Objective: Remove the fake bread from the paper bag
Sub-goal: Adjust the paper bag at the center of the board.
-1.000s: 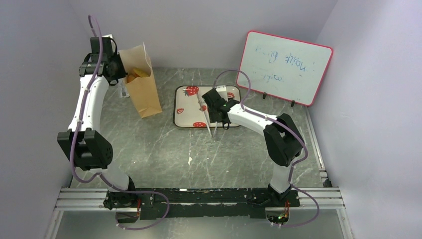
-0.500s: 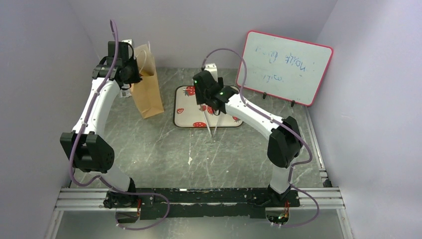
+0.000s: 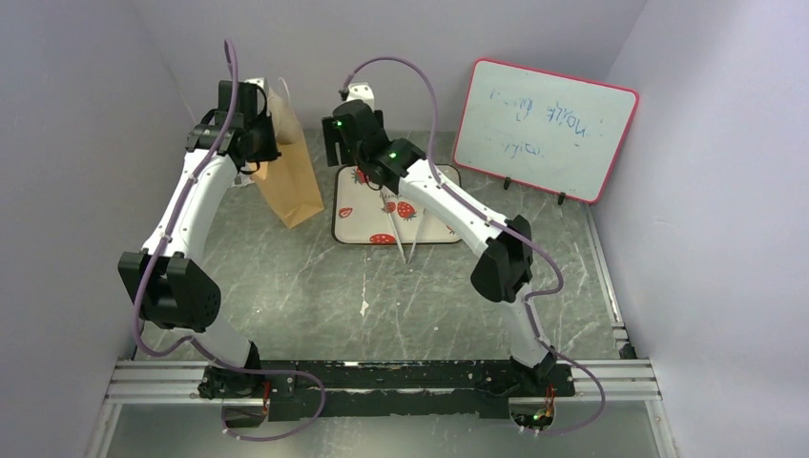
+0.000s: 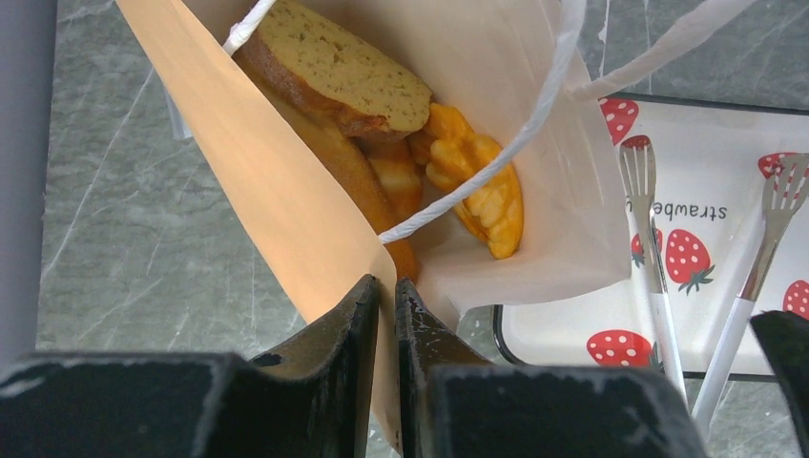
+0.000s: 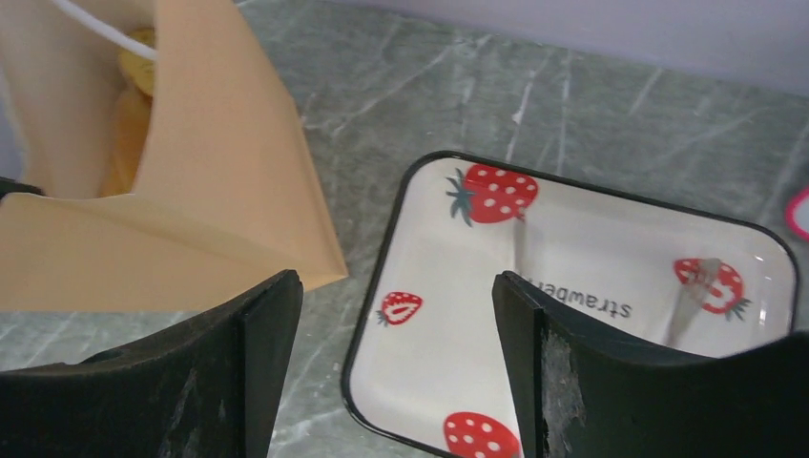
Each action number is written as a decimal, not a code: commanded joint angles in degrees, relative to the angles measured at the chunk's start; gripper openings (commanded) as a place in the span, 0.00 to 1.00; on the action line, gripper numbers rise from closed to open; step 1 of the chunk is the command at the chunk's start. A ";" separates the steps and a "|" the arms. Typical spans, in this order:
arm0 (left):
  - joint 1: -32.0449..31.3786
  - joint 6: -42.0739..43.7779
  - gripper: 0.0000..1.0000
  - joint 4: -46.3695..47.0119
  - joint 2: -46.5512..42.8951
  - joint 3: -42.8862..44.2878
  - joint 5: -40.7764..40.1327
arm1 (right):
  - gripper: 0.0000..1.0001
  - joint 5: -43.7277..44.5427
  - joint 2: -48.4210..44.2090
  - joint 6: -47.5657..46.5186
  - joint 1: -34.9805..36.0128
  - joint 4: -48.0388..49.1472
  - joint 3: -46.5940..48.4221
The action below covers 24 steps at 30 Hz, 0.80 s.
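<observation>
The tan paper bag (image 3: 286, 181) stands at the back left of the table, its mouth held open. My left gripper (image 4: 386, 284) is shut on the bag's near rim (image 4: 286, 200), one finger inside and one outside. Fake bread lies inside: a brownish slice (image 4: 334, 67), a braided golden twist (image 4: 482, 181) and an oblong loaf (image 4: 353, 176). My right gripper (image 5: 396, 281) hangs open and empty above the gap between the bag (image 5: 219, 191) and the tray, just right of the bag's mouth. In the top view it (image 3: 336, 151) is level with the left gripper (image 3: 259, 148).
A white strawberry-print tray (image 3: 367, 224) lies right of the bag, with two white-handled forks resting across its front edge. A red-framed whiteboard (image 3: 544, 129) leans at the back right. Purple walls close in on three sides.
My right arm has risen and swung left from over the tray towards the bag, its jaws opening wider. My left gripper has shifted right with the bag's rim.
</observation>
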 commanded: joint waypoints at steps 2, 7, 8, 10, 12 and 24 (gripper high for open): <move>-1.41 -0.69 0.07 -1.40 -1.70 -2.37 -1.12 | 0.74 -3.55 2.97 -0.70 2.08 1.07 5.12; -1.71 -0.45 0.07 -0.81 -3.81 -4.99 -1.71 | 0.74 -3.66 2.72 -1.24 4.07 6.46 5.53; -1.68 -0.41 0.07 -0.65 -4.17 -5.45 -1.90 | 0.74 -3.47 2.64 -1.20 4.36 7.03 5.88; -1.72 -0.28 0.07 -0.48 -4.88 -6.05 -2.45 | 0.75 -2.94 2.69 -1.03 4.78 7.49 6.70; -1.72 -0.30 0.07 -0.08 -5.76 -6.73 -3.11 | 0.74 -2.56 2.54 -0.96 5.22 8.00 6.96; -1.81 -0.72 0.07 1.92 -9.01 -10.06 -3.30 | 0.77 -2.95 6.40 -0.72 6.81 7.75 13.02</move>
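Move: The left hand already pinches the near rim of the paper bag, whose middle is about 2 cm ahead, 3 cm to the right and 12 cm below. From the right hand the bag's middle lies some 12 cm left, 1 cm ahead and 13 cm down. The bread inside is about 4 cm ahead of the right hand, 12 cm left and 13 cm below; the strawberry tray sits 15 cm right, 5 cm back, 25 cm lower. Open right hand moves about 8 cm left, rising, towards the bag; the left, still pinching its rim, eases back. ##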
